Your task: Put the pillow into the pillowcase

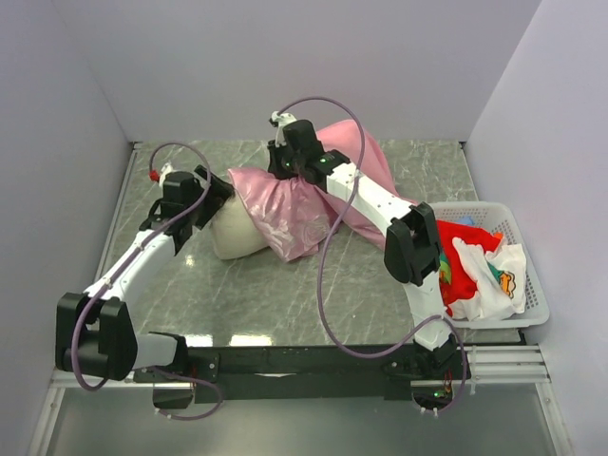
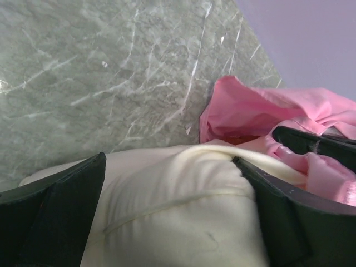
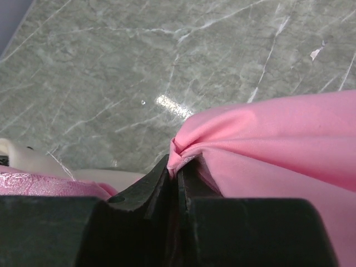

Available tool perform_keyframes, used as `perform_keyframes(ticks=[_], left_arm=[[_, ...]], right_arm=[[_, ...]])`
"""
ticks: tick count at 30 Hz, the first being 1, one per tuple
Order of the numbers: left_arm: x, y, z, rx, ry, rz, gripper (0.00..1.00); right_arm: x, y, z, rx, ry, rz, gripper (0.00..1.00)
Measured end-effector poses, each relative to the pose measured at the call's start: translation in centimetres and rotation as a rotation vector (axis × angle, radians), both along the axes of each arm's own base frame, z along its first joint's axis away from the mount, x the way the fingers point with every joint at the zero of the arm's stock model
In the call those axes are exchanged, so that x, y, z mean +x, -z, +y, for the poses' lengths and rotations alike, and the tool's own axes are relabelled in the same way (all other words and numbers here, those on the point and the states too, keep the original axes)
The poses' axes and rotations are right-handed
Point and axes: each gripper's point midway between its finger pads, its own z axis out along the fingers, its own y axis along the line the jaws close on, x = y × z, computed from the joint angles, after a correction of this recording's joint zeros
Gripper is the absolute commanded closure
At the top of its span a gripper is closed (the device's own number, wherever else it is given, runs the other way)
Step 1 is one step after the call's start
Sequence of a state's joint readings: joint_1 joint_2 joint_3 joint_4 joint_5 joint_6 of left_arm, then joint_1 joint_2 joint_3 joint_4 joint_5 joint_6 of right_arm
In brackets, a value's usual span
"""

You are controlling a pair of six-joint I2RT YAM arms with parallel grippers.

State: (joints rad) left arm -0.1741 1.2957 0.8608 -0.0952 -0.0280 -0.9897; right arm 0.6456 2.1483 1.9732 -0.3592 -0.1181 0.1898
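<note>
The cream pillow (image 1: 237, 236) lies left of the table's middle, its right end inside the mouth of the pink pillowcase (image 1: 296, 214). My left gripper (image 1: 217, 195) is open wide. Its two dark fingers straddle the pillow's bare end (image 2: 178, 211), which bulges between them and touches both. My right gripper (image 1: 290, 171) sits at the far rim of the pillowcase. Its jaws are nearly together and pinch a bunched fold of the pink fabric (image 3: 183, 142) at their tips. In the right wrist view a strip of pillow (image 3: 33, 158) shows at the lower left.
A white basket (image 1: 534, 271) at the right edge holds a red cloth (image 1: 454, 268) and a white printed cloth (image 1: 496, 275). The grey marble table (image 1: 285, 294) is walled on three sides. The rest of the pillowcase trails back right towards the far wall.
</note>
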Motion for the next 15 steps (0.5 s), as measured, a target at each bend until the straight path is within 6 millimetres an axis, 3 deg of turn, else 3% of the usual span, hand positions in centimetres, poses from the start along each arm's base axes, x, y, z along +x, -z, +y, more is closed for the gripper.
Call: perform_keyframes(ticks=[4, 9, 12, 15], left_arm=[[0.3, -2.1, 1.4, 0.062, -0.020, 0.004, 0.01], [1.1, -6.6, 5.4, 0.176, -0.098, -0.039, 0.00], [0.3, -6.9, 7.1, 0.214, -0.131, -0.026, 0.01], [-1.1, -5.7, 7.0, 0.211, -0.114, -0.010, 0.01]], right_arm=[[0.0, -0.3, 0.0, -0.003, -0.005, -0.003, 0.83], [0.3, -0.2, 0.2, -0.006, -0.010, -0.008, 0.81], [1.0, 0.2, 0.7, -0.013, -0.016, -0.009, 0.80], [2.0, 0.6, 1.5, -0.013, -0.019, -0.015, 0.78]])
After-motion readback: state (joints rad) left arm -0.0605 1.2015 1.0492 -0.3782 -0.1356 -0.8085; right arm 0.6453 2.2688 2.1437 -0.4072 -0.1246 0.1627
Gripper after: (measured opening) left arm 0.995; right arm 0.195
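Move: The pillow's exposed end lies about 4 cm to the right of the open left hand, 4 cm nearer the base and some 6 cm lower. The case's mouth crosses it about 9 cm to the left hand's right, 3 cm back and 5 below; the other gripper's pinch on the cloth is roughly 14 cm right and 6 ahead. From the right hand, which already holds the pillowcase, the pillow end is about 11 cm left, 11 back and 7 below. Leftward and up, the left hand backs off the pillow's exposed end, about 7 cm to the side and 6 cm higher, fingers staying wide open and coming free of the cover while the wrist rolls some 10 degrees. It begins to sink a little at the end. The right hand keeps its pinch on the pillowcase, then eases about 2 cm forward and slightly left. ##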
